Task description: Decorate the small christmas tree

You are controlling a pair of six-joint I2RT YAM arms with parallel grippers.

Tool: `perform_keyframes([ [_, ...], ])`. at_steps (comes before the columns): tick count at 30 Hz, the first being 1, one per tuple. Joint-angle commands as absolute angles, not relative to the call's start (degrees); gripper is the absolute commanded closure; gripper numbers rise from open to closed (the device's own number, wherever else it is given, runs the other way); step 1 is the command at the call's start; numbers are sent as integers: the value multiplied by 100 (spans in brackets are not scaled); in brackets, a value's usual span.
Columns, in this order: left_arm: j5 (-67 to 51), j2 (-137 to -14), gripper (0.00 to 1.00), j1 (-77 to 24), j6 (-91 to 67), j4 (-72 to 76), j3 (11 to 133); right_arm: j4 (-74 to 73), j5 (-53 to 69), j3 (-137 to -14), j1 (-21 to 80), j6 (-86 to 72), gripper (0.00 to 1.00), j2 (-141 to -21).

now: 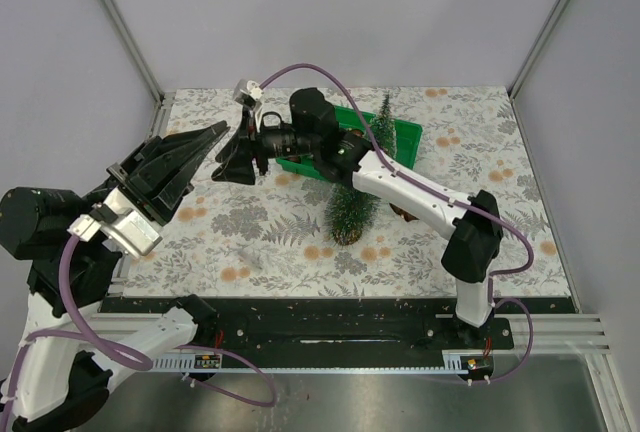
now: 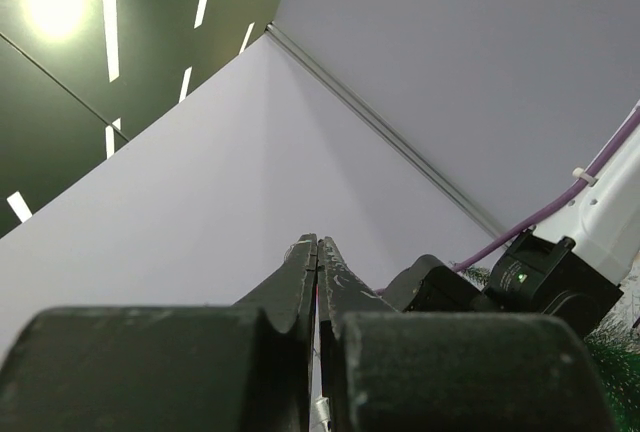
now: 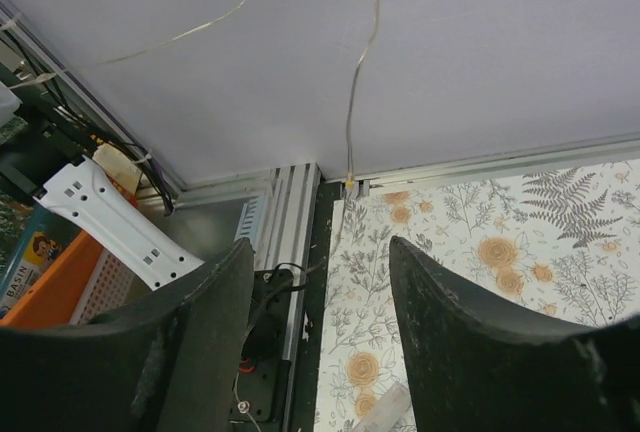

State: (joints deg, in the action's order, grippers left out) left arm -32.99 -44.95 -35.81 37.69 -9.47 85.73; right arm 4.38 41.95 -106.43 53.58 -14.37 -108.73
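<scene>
The small christmas tree, dark green with frosted tips and a brown base, stands mid-table, partly under my right arm. My left gripper is raised above the table's left side and is shut on a thin wire string that runs between its fingers. My right gripper is level, pointing left, just right of the left gripper's tip. It is open and empty. A thin wire hangs in front of it down to the table's edge.
A green tray sits at the back behind my right arm. The tree's slim top shows at it. A small clear piece lies on the floral table cover at front left. A metal frame rail borders the table.
</scene>
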Motion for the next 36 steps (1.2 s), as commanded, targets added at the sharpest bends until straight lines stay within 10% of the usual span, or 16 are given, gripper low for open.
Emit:
perform_keyframes([
  [1,-3428,-4412,100,-3595,3850,-782,8596,457,4263,-11074,5475,-1529,40,-10968],
  [8,-3375,-4254,100,-3595,3998,-791,8412,-191,3719,-11346,5467,-1030,100,-10899],
  [17,-3357,-3885,82,-3595,4579,-958,7954,-2248,2638,-13286,5028,191,100,-11302],
  [24,-3305,-3665,1,-3595,4825,-1133,7770,-2821,1724,-14194,4834,878,100,-11715],
  [36,-3171,-2980,3,-3595,5139,-2229,7137,-2365,493,-14818,4474,1257,100,-11936],
])
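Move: The thin light string hangs from the left hand's shut fingers and passes between the right hand's open fingers, about 2 cm farther left than that hand's point. That stretch lies some 11 cm ahead of the left hand, 8 cm to its left and 23 cm below. The upright tree's middle is roughly 10 cm ahead of the right hand, 26 cm to its right and 18 cm lower; the green box stands behind the tree, around 38 cm ahead, 25 cm right and 38 cm down. The light string is pinched as the right fingers close fully on it after a small dip; that hand then carries it about 17 cm forward, also right and upward, sinking slightly at the end, while its wrist swings clockwise some 35 degrees. Once the right grip is shut, the left fingers open wide to let go, and that hand sinks about 6 cm. ##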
